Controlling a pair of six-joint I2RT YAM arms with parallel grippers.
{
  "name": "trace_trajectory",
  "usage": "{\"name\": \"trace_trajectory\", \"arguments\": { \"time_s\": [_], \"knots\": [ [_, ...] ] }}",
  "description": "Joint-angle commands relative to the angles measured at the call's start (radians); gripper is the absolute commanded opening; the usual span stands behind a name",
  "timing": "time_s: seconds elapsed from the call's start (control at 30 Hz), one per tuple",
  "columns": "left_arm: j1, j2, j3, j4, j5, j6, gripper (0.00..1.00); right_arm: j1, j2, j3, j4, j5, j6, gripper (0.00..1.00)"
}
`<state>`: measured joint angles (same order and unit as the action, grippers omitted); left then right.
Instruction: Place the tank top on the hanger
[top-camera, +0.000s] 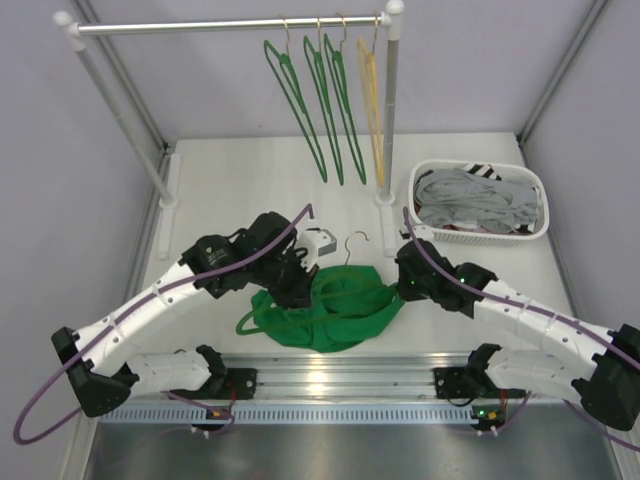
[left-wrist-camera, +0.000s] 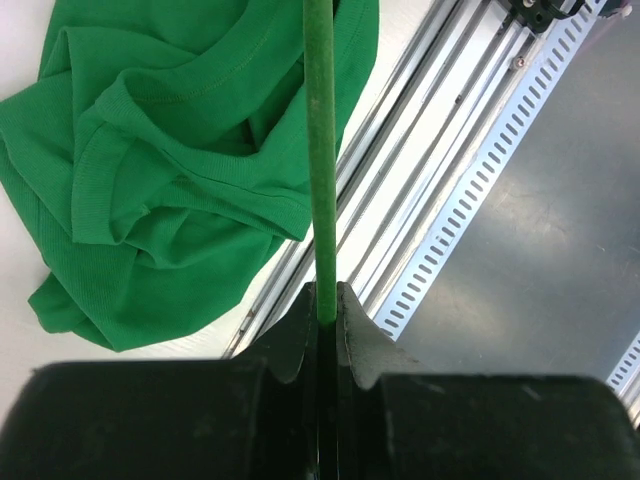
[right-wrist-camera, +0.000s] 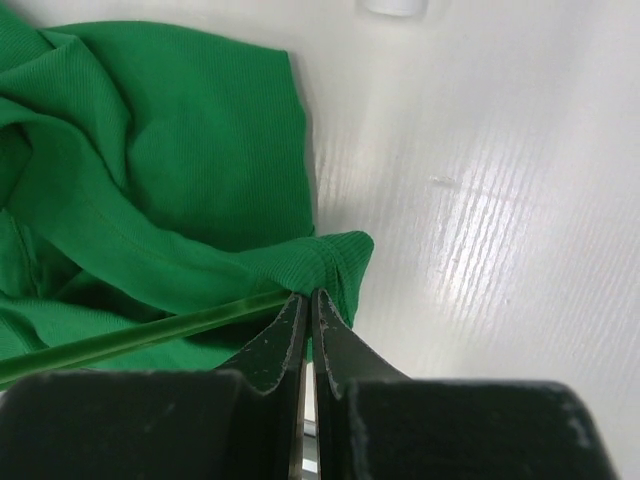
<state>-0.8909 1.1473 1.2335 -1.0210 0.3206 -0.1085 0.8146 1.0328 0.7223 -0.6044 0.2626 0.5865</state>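
The bright green tank top lies crumpled on the white table between my two grippers. The green hanger is held tilted over it, its metal hook sticking out at the back. My left gripper is at the tank top's left side. In the left wrist view it is shut on the hanger's thin green bar, with the tank top beside the bar. My right gripper is at the right edge. In the right wrist view it is shut on a ribbed hem of the tank top, with the hanger bar passing just left of the fingers.
A rail at the back holds three green hangers and a yellow hanger. A white basket of grey striped clothes stands at the back right. Rack posts stand behind. A metal rail runs along the near edge.
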Motion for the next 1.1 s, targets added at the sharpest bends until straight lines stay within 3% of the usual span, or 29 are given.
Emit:
{"name": "trace_trajectory", "arguments": {
  "time_s": [0.0, 0.47, 1.07],
  "knots": [
    [-0.002, -0.050, -0.006, 0.070, 0.021, 0.006, 0.00, -0.011, 0.012, 0.075, -0.023, 0.032, -0.022, 0.00],
    [-0.002, -0.075, -0.101, 0.265, 0.057, -0.022, 0.00, -0.011, 0.013, 0.201, -0.063, 0.003, -0.042, 0.00],
    [-0.002, -0.109, -0.319, 0.663, 0.026, -0.057, 0.00, 0.006, -0.019, 0.279, -0.107, -0.019, -0.016, 0.00]
  ]
}}
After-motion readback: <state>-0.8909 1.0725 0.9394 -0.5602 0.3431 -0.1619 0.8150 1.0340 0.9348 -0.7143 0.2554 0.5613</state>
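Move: The tank top's edge, pinched by the right fingers, lies about 26 cm right of the left hand, 7 ahead and 10 lower. From the left hand, the hook of the held hanger is some 14 cm right, 14 ahead and 8 lower; the tank top's middle is 8 right, 5 ahead, 19 down. From the right hand, the hanger's right end is about 1 cm left, level in reach, 2 below; the rack foot's near end is 12 ahead, 3 left, 9 down. The tank top's pinched edge is drawn up about 7 cm by the right hand, drifting slightly forward and left over the hanger's right end. The left hand keeps its grip on the hanger and, after a brief pause, feeds it right and down, some 5 cm in all with a little forward, while tilting about 10 degrees so its fingers swing outward to the right. ##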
